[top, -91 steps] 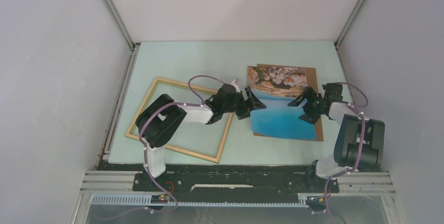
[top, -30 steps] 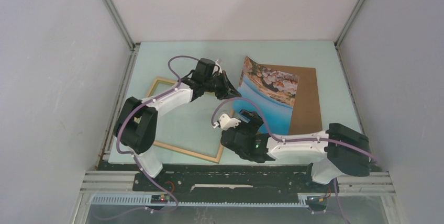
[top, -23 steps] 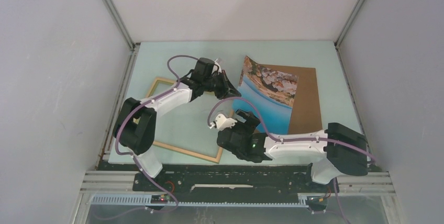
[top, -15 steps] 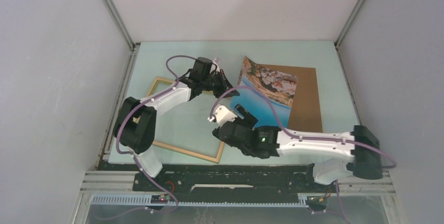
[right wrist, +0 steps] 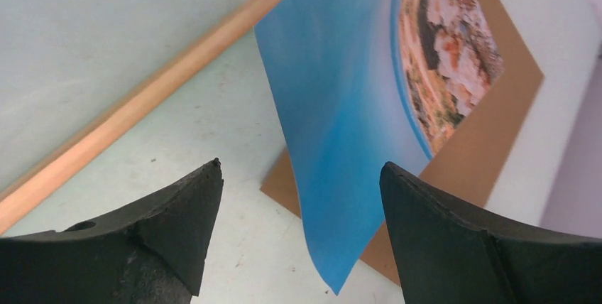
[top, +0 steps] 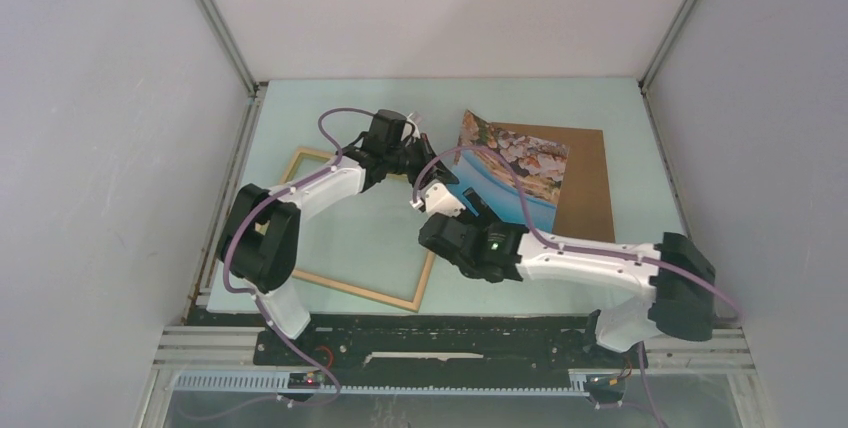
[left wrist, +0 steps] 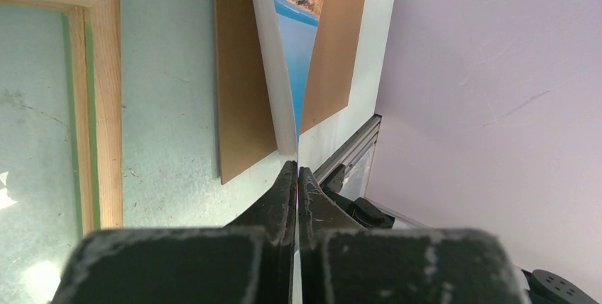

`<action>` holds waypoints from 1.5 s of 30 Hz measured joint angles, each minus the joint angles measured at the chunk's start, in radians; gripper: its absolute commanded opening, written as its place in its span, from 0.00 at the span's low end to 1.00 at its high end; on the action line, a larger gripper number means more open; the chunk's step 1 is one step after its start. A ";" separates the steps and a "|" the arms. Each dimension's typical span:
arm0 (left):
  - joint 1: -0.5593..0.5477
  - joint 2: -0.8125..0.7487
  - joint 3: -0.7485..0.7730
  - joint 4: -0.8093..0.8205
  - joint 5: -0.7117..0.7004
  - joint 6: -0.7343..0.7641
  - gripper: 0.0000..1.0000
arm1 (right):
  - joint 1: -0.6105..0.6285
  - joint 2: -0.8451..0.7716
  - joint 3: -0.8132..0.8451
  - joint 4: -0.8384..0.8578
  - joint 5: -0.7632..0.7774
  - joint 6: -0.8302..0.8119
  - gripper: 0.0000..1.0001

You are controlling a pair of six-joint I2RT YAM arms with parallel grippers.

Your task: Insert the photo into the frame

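The photo (top: pixel 512 176), a seaside print, is lifted by its left edge and stands curled above the brown board (top: pixel 588 188). My left gripper (top: pixel 438 172) is shut on that edge; in the left wrist view the left gripper (left wrist: pixel 297 170) pinches the photo (left wrist: pixel 304 55) edge-on. My right gripper (top: pixel 472 210) is open just in front of the photo's near left corner. From the right wrist, the photo (right wrist: pixel 341 105) hangs with its lower corner between the spread jaws of the right gripper (right wrist: pixel 299 167), touching neither. The frame (top: pixel 360 293) lies flat on the left, pale wood face up.
The brown board (right wrist: pixel 497 119) lies flat under the photo, right of the frame's rail (right wrist: pixel 142 112). The frame's rail (left wrist: pixel 106 105) runs beside the board (left wrist: pixel 241 69). Grey walls enclose the pale green table (top: pixel 330 108) on three sides.
My right arm has swung in from the near side toward the photo's near left corner, jaws open. The left gripper has closed on the raised left edge, now higher and further to the side.
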 measured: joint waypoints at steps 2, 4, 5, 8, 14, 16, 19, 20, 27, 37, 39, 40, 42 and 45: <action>0.000 0.000 0.000 0.001 0.000 -0.007 0.00 | 0.002 0.048 -0.001 0.005 0.060 0.000 0.84; 0.000 0.000 0.000 0.001 0.000 -0.008 0.00 | 0.007 0.086 -0.002 0.010 0.122 0.001 0.78; 0.000 0.000 0.000 0.002 0.000 -0.009 0.00 | 0.011 0.103 -0.002 0.010 0.162 0.003 0.74; 0.000 0.000 0.000 0.002 0.001 -0.013 0.00 | 0.019 0.132 -0.003 0.016 0.226 0.006 0.63; 0.002 0.000 0.000 0.002 0.002 -0.015 0.00 | 0.015 0.166 -0.014 0.045 0.274 0.006 0.41; 0.003 0.000 0.000 0.002 0.002 -0.015 0.00 | 0.014 0.183 -0.020 0.057 0.291 0.005 0.33; 0.003 0.000 0.000 0.000 0.002 -0.014 0.00 | 0.013 0.193 -0.035 0.069 0.306 0.002 0.11; 0.003 -0.001 0.000 -0.002 0.000 -0.014 0.01 | 0.013 0.194 -0.039 0.071 0.314 0.003 0.02; 0.004 -0.050 0.000 -0.047 -0.034 0.019 0.38 | 0.002 0.158 -0.049 0.086 0.336 -0.008 0.00; 0.041 -0.330 -0.002 -0.249 -0.244 0.229 0.95 | -0.101 -0.121 -0.093 0.083 0.173 -0.019 0.00; 0.089 -0.447 -0.001 -0.281 -0.297 0.259 0.98 | -0.126 -0.182 -0.093 0.084 0.114 -0.016 0.00; 0.115 -0.518 0.000 -0.295 -0.336 0.279 0.98 | -0.143 -0.216 -0.093 0.085 0.074 -0.014 0.00; 0.151 -0.654 0.028 -0.340 -0.421 0.322 0.98 | -0.167 -0.267 -0.093 0.091 0.006 -0.013 0.00; 0.151 -0.798 0.121 -0.387 -0.521 0.386 0.98 | -0.187 -0.315 -0.088 0.106 -0.098 -0.002 0.00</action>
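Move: The photo's raised left edge, where it hangs free near its near end, lies some 3 cm ahead of the right hand, 2 cm to its right and 3 cm lower. The cardboard beneath is about 7 cm ahead, 14 cm right and 15 cm below; the frame's middle is roughly 25 cm to the left, level with the hand and 15 cm below. From the left hand, already pinching this edge farther out, the free stretch is about 6 cm back, 2 cm right and 3 cm lower. The photo's left edge passes from the left hand to the right. The open right hand eases forward, down and a little right, about 3 cm each at most, and shuts on the edge, then lifts some 10 cm, drifting right and rolling its left side up. The left hand holds still until that grip closes, opens wide, and swings up and left, away from the photo, tilting its fingers upward. ##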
